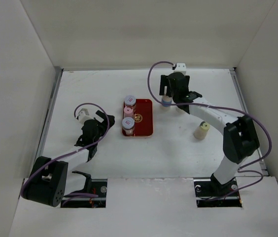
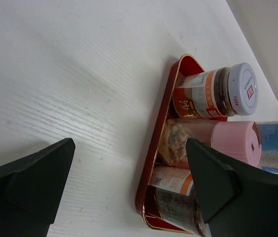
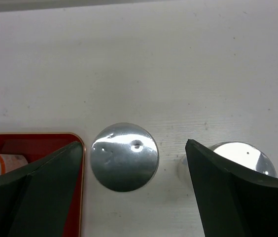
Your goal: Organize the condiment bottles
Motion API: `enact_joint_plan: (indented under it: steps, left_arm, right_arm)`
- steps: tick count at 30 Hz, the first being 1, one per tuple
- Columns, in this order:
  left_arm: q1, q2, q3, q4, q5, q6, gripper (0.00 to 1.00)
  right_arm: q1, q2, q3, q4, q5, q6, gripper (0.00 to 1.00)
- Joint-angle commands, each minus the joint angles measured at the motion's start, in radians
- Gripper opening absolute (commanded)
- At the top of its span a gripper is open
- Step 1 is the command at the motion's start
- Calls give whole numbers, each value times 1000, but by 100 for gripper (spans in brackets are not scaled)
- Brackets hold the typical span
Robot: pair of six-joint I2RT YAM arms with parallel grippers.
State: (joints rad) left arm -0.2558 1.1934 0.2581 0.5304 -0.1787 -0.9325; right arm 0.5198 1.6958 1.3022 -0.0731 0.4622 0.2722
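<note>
Three condiment bottles stand in a row in the red tray (image 1: pixel 145 118): a white-lidded jar (image 1: pixel 130 101), a pink-lidded one (image 1: pixel 128 112) and another white-lidded one (image 1: pixel 128 123). My right gripper (image 1: pixel 168 95) hangs open straight above a silver-capped bottle (image 3: pixel 124 157) just right of the tray, its fingers apart from the cap on both sides. A second silver cap (image 3: pixel 240 154) shows partly behind the right finger. The cream-yellow bottle (image 1: pixel 201 130) stands alone further right. My left gripper (image 1: pixel 105 121) is open and empty, left of the tray, facing the three jars (image 2: pixel 235 143).
The tray's right half (image 1: pixel 146 111) holds nothing. White walls enclose the table on three sides. The tray's gold rim (image 2: pixel 161 138) lies close to my left gripper's (image 2: pixel 129 190) right finger. A blue-labelled bottle (image 2: pixel 277 143) shows beyond the tray.
</note>
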Motion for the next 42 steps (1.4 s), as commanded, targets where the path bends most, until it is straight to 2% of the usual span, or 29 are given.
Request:
enact_joint_plan:
  steps: [1,8,12,17,22,27,35,42]
  left_arm:
    - [2,-6,1,52,-1,-5,100]
    - [3,9,7,54,1,-5,100]
    - [8,11,7,54,15,-6,100]
    - [17,0,3,51,11,-5,100]
    - [13,0,1,54,1,-5,100]
    - [13,5,4,54,10,-6,100]
    - [14,3,1,56,2,-6,100]
    - [19,-6,0,53,10,-6,100]
  right_arm:
    - [-10,25,77,-1,-23,-22,92]
    - [-14,102,114,-4,-68,-19,87]
    - [-14,145,149,-20,-57,-24,70]
    - [-8,136,170,-39,-33,-28,55]
    - [29,48,172,15,32,-73,54]
    - [87,21,223,30,18,-93,54]
    - [182,134,347,39,-33,-80,55]
    - [203,257,433,48,-46,-77,56]
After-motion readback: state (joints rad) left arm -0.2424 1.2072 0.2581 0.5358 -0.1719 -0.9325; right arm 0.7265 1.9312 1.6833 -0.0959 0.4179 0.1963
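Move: The tall silver-lidded bottle to be gripped stands about 3 cm ahead of the right hand and 2 cm to its left, its middle some 8 cm below. Its twin is about 10 cm to its right and roughly 1 cm nearer. The red tray's centre lies about 18 cm left of the right hand and 4 cm back, with the tray's far jar 22 cm left and 1 cm back. From the left hand, the bottle is some 38 cm right and 9 cm ahead. The left-hand tall bottle is pinched near its lid as the right hand eases about 3 cm down and slightly forward and closes its open fingers. The hand then lifts the bottle some 9 cm, drawing back a little, and swings it left about 13 cm to over the tray's far part, turning about 15 degrees counter-clockwise and just starting to sink, grip kept. ##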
